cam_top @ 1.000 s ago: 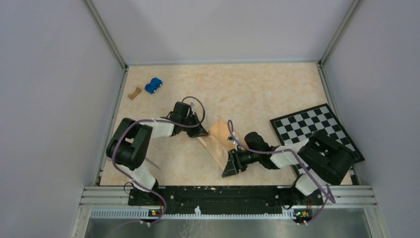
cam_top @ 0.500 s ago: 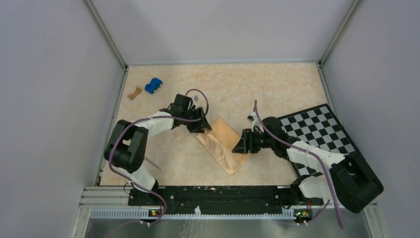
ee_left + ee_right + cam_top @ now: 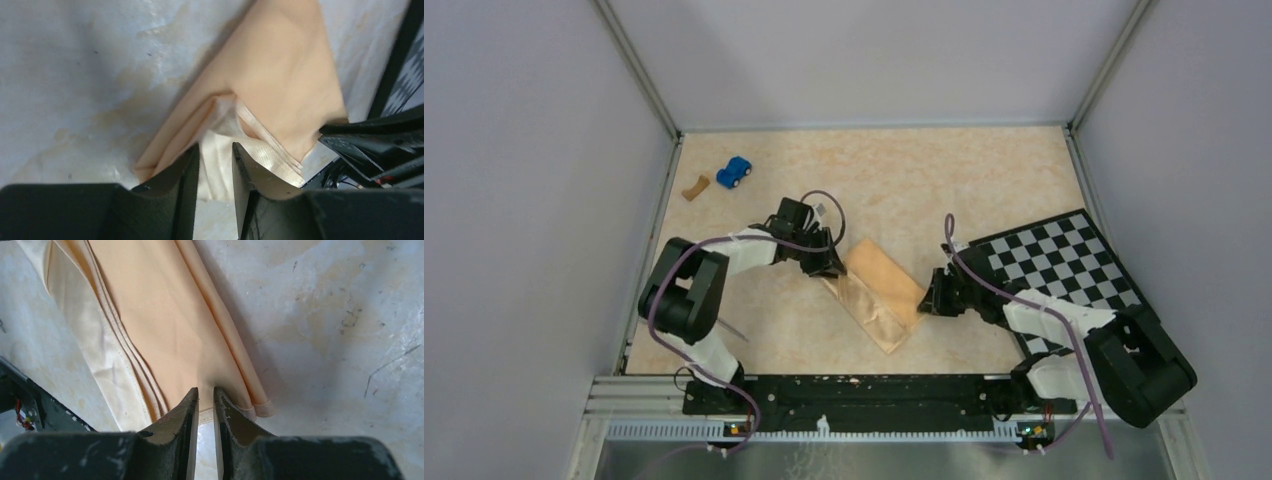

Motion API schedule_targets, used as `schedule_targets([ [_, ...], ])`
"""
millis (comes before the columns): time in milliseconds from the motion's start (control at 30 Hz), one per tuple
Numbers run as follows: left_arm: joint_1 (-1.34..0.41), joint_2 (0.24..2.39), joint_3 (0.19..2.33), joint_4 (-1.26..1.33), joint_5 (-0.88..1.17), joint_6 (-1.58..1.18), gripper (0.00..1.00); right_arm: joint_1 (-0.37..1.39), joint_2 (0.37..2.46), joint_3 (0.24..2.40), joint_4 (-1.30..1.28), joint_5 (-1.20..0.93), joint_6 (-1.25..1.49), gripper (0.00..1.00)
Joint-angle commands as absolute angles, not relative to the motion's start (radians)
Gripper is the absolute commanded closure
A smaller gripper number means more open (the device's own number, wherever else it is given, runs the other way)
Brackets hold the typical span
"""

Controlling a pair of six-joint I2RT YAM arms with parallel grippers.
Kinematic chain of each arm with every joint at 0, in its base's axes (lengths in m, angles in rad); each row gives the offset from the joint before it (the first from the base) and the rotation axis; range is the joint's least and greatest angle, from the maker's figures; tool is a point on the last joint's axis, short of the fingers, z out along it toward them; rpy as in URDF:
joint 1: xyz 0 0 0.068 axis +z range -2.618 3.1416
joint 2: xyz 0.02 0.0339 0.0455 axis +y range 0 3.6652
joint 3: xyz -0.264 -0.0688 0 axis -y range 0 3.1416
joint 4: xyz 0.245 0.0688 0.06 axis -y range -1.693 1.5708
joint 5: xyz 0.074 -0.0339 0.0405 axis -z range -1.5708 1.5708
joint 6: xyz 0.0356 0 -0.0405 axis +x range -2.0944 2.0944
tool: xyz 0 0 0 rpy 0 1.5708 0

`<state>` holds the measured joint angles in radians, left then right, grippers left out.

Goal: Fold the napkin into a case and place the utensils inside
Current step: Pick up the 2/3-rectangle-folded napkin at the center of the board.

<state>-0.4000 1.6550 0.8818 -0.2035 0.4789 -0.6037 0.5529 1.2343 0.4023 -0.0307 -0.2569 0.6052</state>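
Note:
The tan-orange napkin lies folded as a narrow oblong case, slanting across the table's middle. My left gripper is at its far left end. In the left wrist view its jaws stand apart over the pale inner layer, and the napkin has a raised flap beyond them. My right gripper is at the right edge. In the right wrist view its jaws are narrow and pinch the napkin's hem. One thin silvery utensil lies by the left arm's base.
The checkerboard lies at the right, partly under the right arm. A blue toy car and a brown scrap sit at the far left. Grey walls close in the table on three sides.
The right arm swung from the napkin's near end to its right edge and its jaws narrowed on the hem. The left gripper went from shut to apart, staying at the far end.

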Motion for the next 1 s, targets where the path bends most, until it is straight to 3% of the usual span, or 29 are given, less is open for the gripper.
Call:
schedule_targets([
  [0, -0.402, 1.771, 0.933, -0.117, 0.495, -0.602, 0.64, 0.622, 1.204, 0.342, 0.033, -0.119, 0.715, 0.83],
  [233, -0.421, 1.918, 1.092, -0.132, 0.519, -0.544, 0.65, 0.841, 1.184, 0.270, 0.167, -0.033, 0.942, 0.83],
  [400, -0.446, 1.934, 1.186, -0.218, 0.516, -0.467, 0.56, 0.887, 1.120, 0.308, 0.149, -0.016, 0.925, 0.79],
  [633, -0.456, 1.664, 1.105, -0.310, 0.499, -0.418, 0.25, 0.719, 1.068, 0.451, -0.059, -0.253, 0.644, 0.39],
  [767, -0.472, 1.506, 1.007, -0.328, 0.482, -0.443, 0.20, 0.545, 1.086, 0.471, -0.116, -0.420, 0.592, 0.36],
  [967, -0.544, 1.353, 0.878, -0.309, 0.471, -0.542, 0.19, 0.492, 1.191, 0.449, -0.080, -0.493, 0.591, 0.38],
])
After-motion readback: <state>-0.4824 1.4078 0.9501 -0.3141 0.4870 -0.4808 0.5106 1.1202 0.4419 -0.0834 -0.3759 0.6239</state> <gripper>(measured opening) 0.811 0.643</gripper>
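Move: The folded napkin lies slantwise between the hands, its middle about 6 cm back and 7 cm right of the left hand and some 3 cm below. From the right hand it is about 3 cm ahead and 9 cm to the left, barely 1 cm lower. The thin sticks lie roughly 20 cm left and 13 cm back of the left hand; the checkered board's middle is about 26 cm right and 5 cm ahead of the right hand. Clockwise, with opposed sweeps, both hands work the napkin round: the left sinks onto its far-left end and drags it about 5 cm forward and as much right, while the right pushes the near-right end about 5 cm back and left. Then both open wide and come free, the left rising some 10 cm while drawing back, the right lifting 4 cm and returning forward-right. ##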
